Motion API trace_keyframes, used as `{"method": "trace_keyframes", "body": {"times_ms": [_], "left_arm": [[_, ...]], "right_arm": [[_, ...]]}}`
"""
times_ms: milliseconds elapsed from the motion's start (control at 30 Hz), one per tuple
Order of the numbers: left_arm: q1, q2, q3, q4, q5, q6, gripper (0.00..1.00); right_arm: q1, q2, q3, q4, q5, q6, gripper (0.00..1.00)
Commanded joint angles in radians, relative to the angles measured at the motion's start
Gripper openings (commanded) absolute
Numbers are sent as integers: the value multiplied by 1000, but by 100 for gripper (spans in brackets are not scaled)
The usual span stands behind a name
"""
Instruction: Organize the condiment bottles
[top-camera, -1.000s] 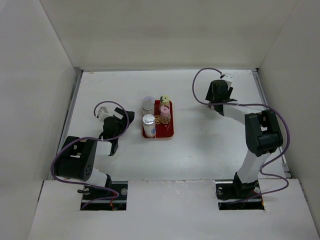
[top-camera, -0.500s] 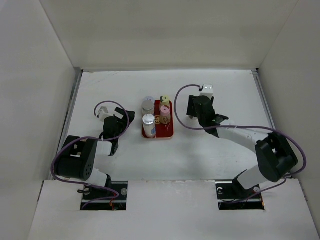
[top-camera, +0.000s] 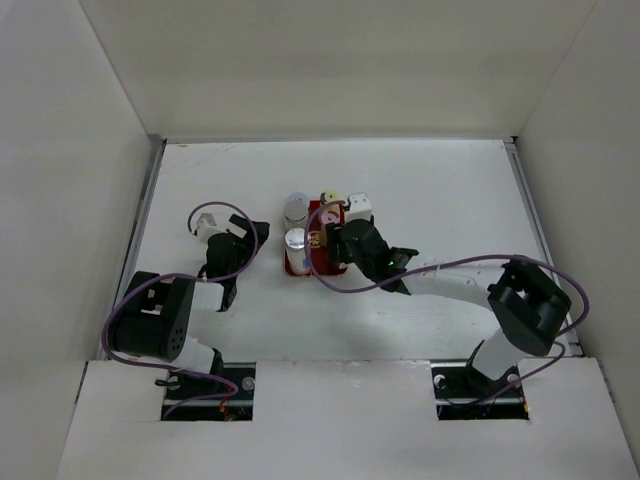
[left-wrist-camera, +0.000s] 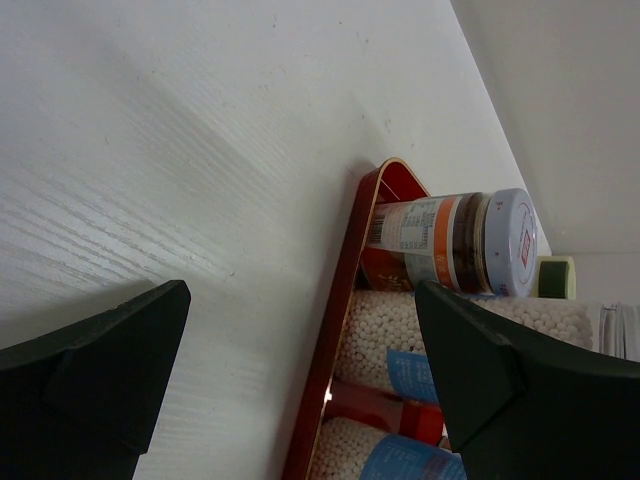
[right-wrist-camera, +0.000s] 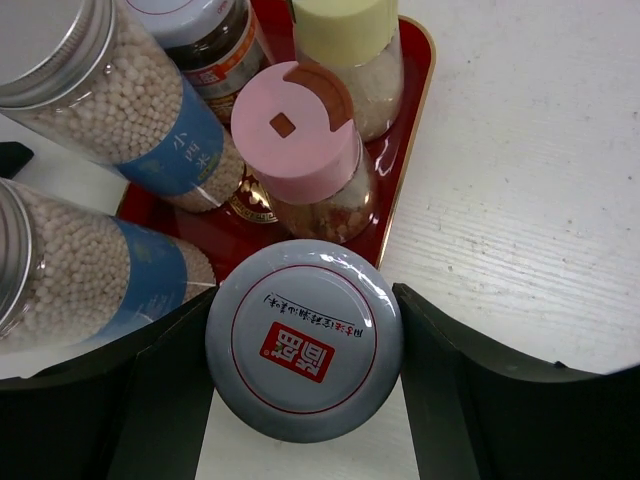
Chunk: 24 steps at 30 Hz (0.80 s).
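Note:
My right gripper (right-wrist-camera: 305, 345) is shut on a jar with a grey-lavender cap (right-wrist-camera: 305, 338), held over the near right edge of the red tray (right-wrist-camera: 398, 140). On the tray stand a pink-capped jar (right-wrist-camera: 295, 120), a pale-yellow-capped jar (right-wrist-camera: 345, 25), a dark-filled jar (right-wrist-camera: 205, 40) and two taller blue-label jars of white beads (right-wrist-camera: 135, 115) (right-wrist-camera: 70, 265). From above, the right gripper (top-camera: 338, 243) covers part of the tray's right edge and hides the held jar. My left gripper (top-camera: 240, 248) lies open on the table left of the tray, its jaws facing the tray's rim (left-wrist-camera: 345, 330).
White walls enclose the table (top-camera: 450, 200) on the left, back and right. The right arm's purple cable (top-camera: 450, 265) loops over the table near the tray. The arm bases sit at the near edge.
The right arm has swung from the far right of the table leftward to the tray, carrying the grey-capped jar. The left arm has not moved.

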Motion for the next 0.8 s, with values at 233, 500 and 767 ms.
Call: {"method": "trace_keyframes", "body": {"times_ms": [233, 500, 767], "left_arm": [[10, -28, 4, 35, -3, -4, 100], [10, -39, -1, 23, -21, -3, 100], [2, -65, 11, -46, -79, 1, 100]], "right_arm": [[25, 62, 96, 164, 1, 35, 57], [44, 100, 104, 165, 11, 26, 63], [47, -50, 46, 110, 54, 9, 96]]}}
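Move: The right hand already holds the white-lidded jar. The empty near-right corner of the red tray lies some 3 cm to the hand's left, level fore and aft, and about 5 cm below. The pink-capped bottle stands about 7 cm ahead and 3 cm left. The near bead bottle is about 12 cm left and 1 cm ahead, and the far one also 12 cm left but 10 cm ahead. From the left hand, that corner is roughly 20 cm right and 7 cm back. Leftward and down at an easy pace, about 3 cm across and some 2.5 cm lower, the right hand carries the jar into the tray's near-right corner, between the near bead bottle and the tray's right rim, on the near side of the pink-capped bottle. The fingers then open wide, let go of the jar, and the hand rises about 2 cm with hardly any turn. ##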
